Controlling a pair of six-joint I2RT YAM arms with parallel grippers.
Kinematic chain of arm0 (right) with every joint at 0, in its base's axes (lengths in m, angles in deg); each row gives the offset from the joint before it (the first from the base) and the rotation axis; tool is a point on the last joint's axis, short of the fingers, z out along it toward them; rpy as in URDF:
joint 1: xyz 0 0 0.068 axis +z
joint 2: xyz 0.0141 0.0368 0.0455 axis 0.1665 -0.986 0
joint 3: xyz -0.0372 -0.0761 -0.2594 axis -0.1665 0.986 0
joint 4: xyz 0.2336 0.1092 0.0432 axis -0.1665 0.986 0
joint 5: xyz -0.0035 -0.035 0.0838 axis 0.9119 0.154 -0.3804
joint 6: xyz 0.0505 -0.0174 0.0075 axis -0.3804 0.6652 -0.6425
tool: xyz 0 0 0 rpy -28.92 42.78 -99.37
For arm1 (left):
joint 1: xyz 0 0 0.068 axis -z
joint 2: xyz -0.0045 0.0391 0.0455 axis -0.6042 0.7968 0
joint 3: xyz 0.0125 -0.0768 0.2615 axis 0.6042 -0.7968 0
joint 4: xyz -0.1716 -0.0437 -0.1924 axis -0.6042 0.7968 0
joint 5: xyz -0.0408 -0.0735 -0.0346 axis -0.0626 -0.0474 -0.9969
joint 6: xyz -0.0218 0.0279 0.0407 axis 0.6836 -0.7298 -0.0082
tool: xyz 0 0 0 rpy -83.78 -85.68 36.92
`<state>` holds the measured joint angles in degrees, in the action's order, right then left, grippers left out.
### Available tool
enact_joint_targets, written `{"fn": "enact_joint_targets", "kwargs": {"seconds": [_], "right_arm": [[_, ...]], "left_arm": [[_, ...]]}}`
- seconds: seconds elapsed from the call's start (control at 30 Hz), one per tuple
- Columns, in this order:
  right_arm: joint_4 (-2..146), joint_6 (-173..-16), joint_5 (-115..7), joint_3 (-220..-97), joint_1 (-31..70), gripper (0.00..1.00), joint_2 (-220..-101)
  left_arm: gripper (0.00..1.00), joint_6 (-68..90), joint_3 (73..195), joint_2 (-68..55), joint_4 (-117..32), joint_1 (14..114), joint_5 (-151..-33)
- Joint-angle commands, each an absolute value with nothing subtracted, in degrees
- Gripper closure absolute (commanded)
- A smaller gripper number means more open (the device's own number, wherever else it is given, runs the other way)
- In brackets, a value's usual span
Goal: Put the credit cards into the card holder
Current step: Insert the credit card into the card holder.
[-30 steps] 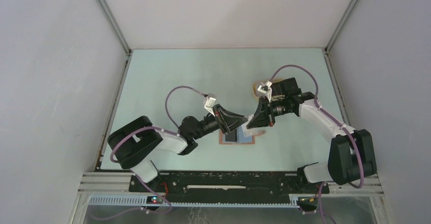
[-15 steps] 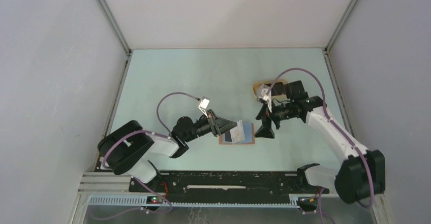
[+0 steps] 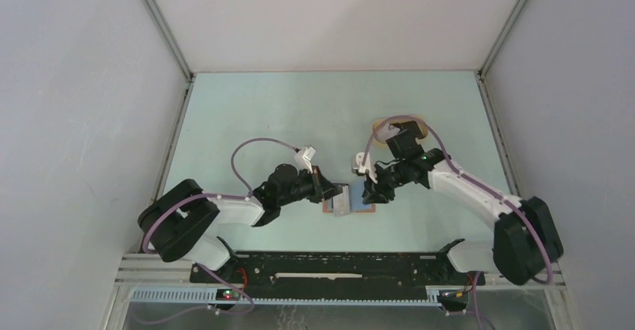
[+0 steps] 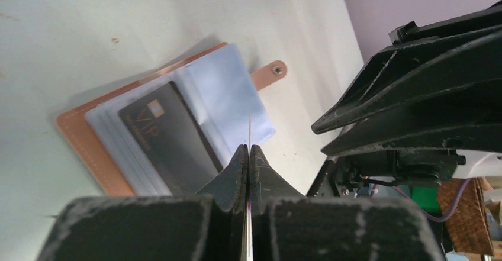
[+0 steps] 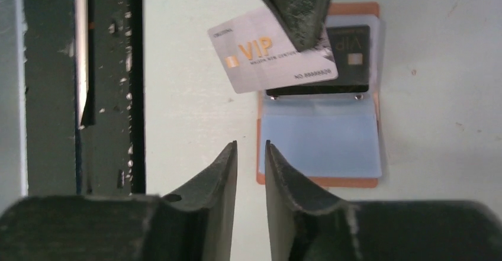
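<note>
The card holder (image 3: 361,206) lies open on the table, brown outside with pale blue-grey sleeves (image 5: 319,137). A black credit card (image 4: 169,137) marked VIP sits in one sleeve (image 5: 349,52). My left gripper (image 3: 336,193) is shut on a silver VIP credit card (image 5: 266,57), held tilted over the holder's left edge. In the left wrist view this card (image 4: 249,132) shows only as a thin edge between the closed jaws (image 4: 249,148). My right gripper (image 5: 251,145) hovers by the holder's near corner, its jaws a narrow gap apart with nothing between them.
A tan woven tray (image 3: 384,129) lies behind the right arm, mostly hidden by it. The holder's snap tab (image 4: 269,74) points toward the right arm. The right gripper's black body (image 4: 414,107) is close to my left fingers. Grey walls close in both sides.
A second ago both grippers met over the holder. The right one then let go and drew back right, leaving the silver card in the left. It has now returned, jaws narrower.
</note>
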<state>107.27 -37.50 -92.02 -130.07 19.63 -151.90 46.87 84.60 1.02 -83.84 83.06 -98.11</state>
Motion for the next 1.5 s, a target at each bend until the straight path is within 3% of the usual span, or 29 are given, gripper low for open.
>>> {"fn": "enact_joint_targets", "kwargs": {"seconds": [0.0, 0.13, 0.4, 0.77, 1.47], "right_arm": [[104.5, -43.8, -84.6, -135.0, 20.0, 0.77, -158.7], [103.7, -45.6, -80.1, -136.5, 20.5, 0.87, -163.9], [104.7, -47.8, -74.3, -139.1, 21.6, 0.93, -171.2], [106.8, -47.5, -72.1, -139.9, 22.6, 0.95, -174.5], [108.8, -47.8, -72.2, -140.9, 22.7, 0.96, -176.3]], "left_arm": [[1.0, 48.5, 88.1, 3.0, -82.9, 81.1, -97.2], [1.0, 49.5, 89.8, 6.2, -82.9, 80.1, -98.3], [1.0, 51.3, 92.6, 11.1, -84.9, 78.9, -98.7], [1.0, 54.4, 92.6, 16.0, -90.7, 78.6, -95.1], [1.0, 52.6, 93.1, 17.2, -86.3, 79.8, -92.1]]}}
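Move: The left hand already grips the silver card. The clear pocket on the holder's right page lies about 8 cm to its right, 3 cm ahead and 8 cm below; the black card already in the left page lies some 3 cm ahead and 1 cm right. From the right hand that right page is about 4 cm ahead, 1 cm left and 9 cm below, with the black card 8 cm left, 4 cm ahead, and the snap strap 5 cm right, 4 cm ahead. The right hand sinks nearly 9 cm while reaching about 4.5 cm forward and slightly right, shutting its half-open fingers and tipping them some 25 degrees further down until their closed tips come onto the clear right page just inside its right-hand edge, then stays there. Meanwhile the left hand, keeping its pinch on the silver card, goes about 5.5 cm forward and 5 cm down over the left page, turning some 10 degrees counter-clockwise and dipping its fingertips a little, to bring the card's lower edge close to the spine and the right page's pocket. ##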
